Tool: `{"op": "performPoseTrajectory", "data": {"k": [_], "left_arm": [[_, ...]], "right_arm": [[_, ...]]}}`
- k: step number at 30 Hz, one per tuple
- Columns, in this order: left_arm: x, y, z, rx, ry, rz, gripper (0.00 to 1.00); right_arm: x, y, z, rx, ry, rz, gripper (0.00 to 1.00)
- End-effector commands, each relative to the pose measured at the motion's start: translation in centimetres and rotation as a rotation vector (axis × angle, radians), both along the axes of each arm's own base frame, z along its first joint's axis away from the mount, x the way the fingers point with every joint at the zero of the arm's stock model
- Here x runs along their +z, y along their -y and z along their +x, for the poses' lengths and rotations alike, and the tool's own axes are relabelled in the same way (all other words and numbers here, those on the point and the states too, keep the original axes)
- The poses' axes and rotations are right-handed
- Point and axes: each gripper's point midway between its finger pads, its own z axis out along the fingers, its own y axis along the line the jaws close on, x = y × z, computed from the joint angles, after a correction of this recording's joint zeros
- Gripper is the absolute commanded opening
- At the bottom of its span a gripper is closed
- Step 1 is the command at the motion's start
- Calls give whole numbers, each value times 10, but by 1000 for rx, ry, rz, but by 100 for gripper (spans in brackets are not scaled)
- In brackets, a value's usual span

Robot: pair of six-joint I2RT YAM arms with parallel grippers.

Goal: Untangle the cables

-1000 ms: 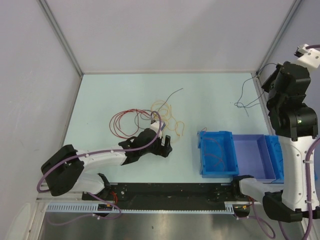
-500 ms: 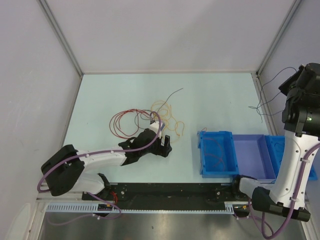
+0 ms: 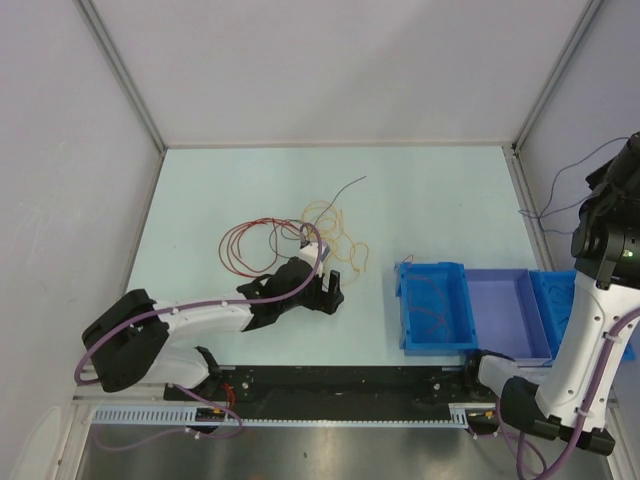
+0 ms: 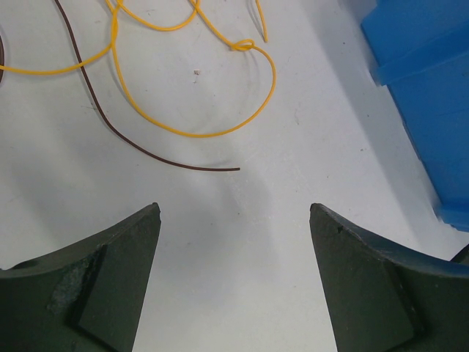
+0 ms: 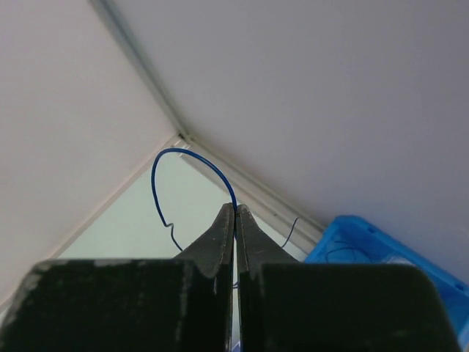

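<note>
The cables (image 3: pixel 300 240) lie in a loose tangle mid-table: red loops on the left, orange-yellow loops on the right, and a dark strand trailing back. My left gripper (image 3: pixel 335 290) hovers just above the table just in front of them. In the left wrist view that left gripper (image 4: pixel 234 213) is open and empty, with a yellow cable (image 4: pixel 220 132) and a dark red wire (image 4: pixel 132 139) lying ahead of it. My right gripper (image 5: pixel 235 209) is shut on a thin blue wire (image 5: pixel 165 158). It is raised at the right wall, and the blue wire (image 3: pixel 556 180) hangs leftward from it.
A blue bin (image 3: pixel 437 305) holding a few thin wires stands at the front right. A lilac bin (image 3: pixel 510 310) and another blue one (image 3: pixel 560 300) sit beside it. The blue bin's corner (image 4: pixel 425 73) is close on the left gripper's right. Enclosure walls stand on three sides.
The right arm has swung rightward to the wall, carrying the blue wire off the table's back right area. The left arm and the tangle have not moved.
</note>
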Motion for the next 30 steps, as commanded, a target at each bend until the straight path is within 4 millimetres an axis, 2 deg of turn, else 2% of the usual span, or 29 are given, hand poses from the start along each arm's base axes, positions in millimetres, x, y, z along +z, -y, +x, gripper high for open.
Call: {"op": "performPoseTrajectory", "data": {"k": [1,3,4,6,7,10,13,18,30], "left_arm": [[6,6,2,5,16,-39,88],[7,7,1,0,18,-41,88],[7,8,1,-5,15,-40,88],[6,8,0,-9,13,-36,88],[6,8,0,-12,12,-35,88],[5,9,0,-16,10,-32,88],[5,9,0,-15,10,-32,88],[4,8,0,-15,6,-27,87],[3,8,0,-13,2,-21,87]], "right_arm": [[26,29,-54,-258,42,-81,0],[25,33,-64,-311,48,-80,0],[26,38,-77,-375,60,-83,0],[22,42,-91,-455,88,-64,0],[23,46,-108,-527,113,-62,0],[18,51,-125,-626,139,-53,0],[15,53,-135,-684,144,-55,0],[8,56,-137,-721,123,-58,0],[-19,68,-123,-734,82,-44,0]]}}
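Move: Roughly 9 cm back and 9 cm to the right of the right hand, and some 44 cm below it, lies the middle of the right blue bin. From the same hand, the purple bin is about 9 cm back, 9 cm to the left and equally low; the left blue bin is 8 cm back and 25 cm to the left. From the left hand, the right blue bin is some 56 cm to the right and 5 cm back, slightly lower. Swinging the held blue cable in over the right blue bin, the right hand sweeps back about 12 cm and drifts some 6 cm to the right while turning roughly 40 degrees clockwise. High at first, it then starts sinking, by 3 to 4 cm, with its fingers still shut on the cable. ##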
